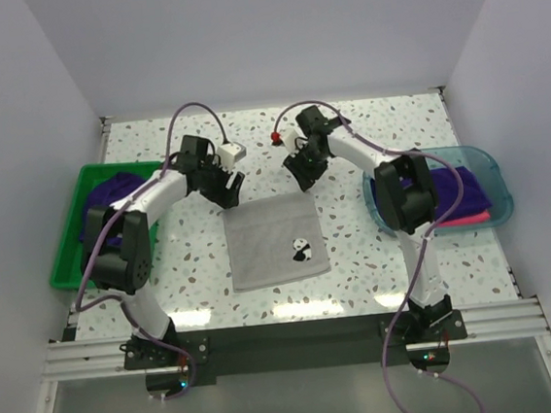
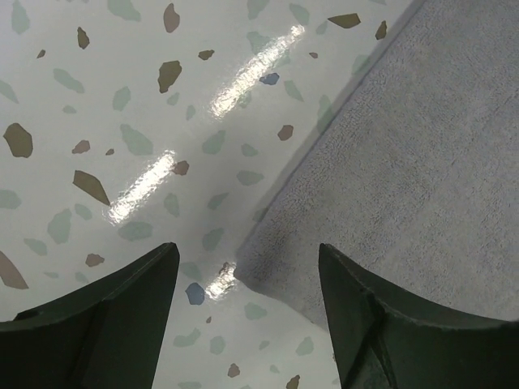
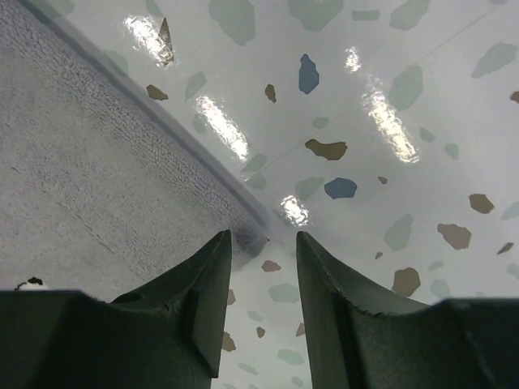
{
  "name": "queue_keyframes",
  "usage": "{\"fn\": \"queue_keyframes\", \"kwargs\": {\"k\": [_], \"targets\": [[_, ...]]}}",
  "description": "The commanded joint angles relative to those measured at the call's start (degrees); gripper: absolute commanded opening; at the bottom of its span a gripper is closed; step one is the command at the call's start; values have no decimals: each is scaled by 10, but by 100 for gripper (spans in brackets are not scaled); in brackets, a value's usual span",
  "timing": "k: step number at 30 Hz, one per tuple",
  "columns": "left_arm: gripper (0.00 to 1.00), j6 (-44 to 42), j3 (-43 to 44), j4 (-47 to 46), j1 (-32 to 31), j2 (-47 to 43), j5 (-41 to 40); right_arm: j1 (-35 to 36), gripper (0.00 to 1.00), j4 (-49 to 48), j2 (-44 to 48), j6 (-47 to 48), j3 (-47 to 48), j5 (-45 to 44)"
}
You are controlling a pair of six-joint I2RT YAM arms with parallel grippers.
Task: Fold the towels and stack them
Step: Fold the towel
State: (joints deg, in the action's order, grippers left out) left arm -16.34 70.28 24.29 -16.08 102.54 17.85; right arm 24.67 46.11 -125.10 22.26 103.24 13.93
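Observation:
A pale grey towel with a small panda emblem lies flat in the middle of the table. My left gripper hangs over the towel's far left corner, open; in the left wrist view that towel's corner lies between the spread fingers of the gripper, untouched. My right gripper is over the far right corner, open with a narrower gap. In the right wrist view the towel's corner sits just ahead of this gripper. A dark purple towel lies in the left bin. Purple and pink towels lie in the right tray.
The green bin stands at the table's left edge and the translucent teal tray at the right edge. A small red object lies on the speckled tabletop behind the grippers. White walls enclose the table on three sides.

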Motion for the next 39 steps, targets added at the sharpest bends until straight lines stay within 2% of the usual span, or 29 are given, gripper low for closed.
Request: {"fn": "queue_keyframes", "kwargs": {"k": [1, 6, 13, 18, 21, 24, 30, 35, 39], "targets": [[74, -39, 29, 15, 3, 3, 41, -4, 41, 25, -17, 17, 40, 37], [73, -41, 30, 18, 4, 17, 38, -5, 39, 37, -35, 19, 44, 57], [74, -45, 43, 36, 3, 40, 24, -4, 36, 38, -49, 26, 27, 26], [72, -46, 53, 52, 3, 59, 17, -4, 22, 51, -69, 36, 27, 17], [67, -46, 68, 66, 2, 71, 12, -2, 7, 51, -73, 41, 19, 17], [63, -44, 74, 74, 2, 78, 10, -2, 2, 45, -66, 41, 8, 17], [54, -41, 83, 83, 1, 88, 11, -1, 1, 41, -61, 41, 1, 14], [53, -37, 75, 81, 1, 97, 4, 1, 1, 41, -60, 41, -1, 12], [45, -31, 65, 83, 1, 108, -4, 3, 1, 42, -59, 39, -3, 7]]}}
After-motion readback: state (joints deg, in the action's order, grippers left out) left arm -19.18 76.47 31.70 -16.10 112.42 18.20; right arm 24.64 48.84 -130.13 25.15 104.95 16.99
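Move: The grey towel's far left corner lies about 5 cm below the left hand and 1 cm back, between the open fingers. Its far right corner sits some 3 cm below the right hand and 1 cm back. From the right hand, the panda patch is about 15 cm back and 3 cm left; the towel's near edge has its middle some 23 cm back and 9 cm left. Both hands sink 3–4 cm to the towel's far corners; the right pinches its corner, the left partly closes. ##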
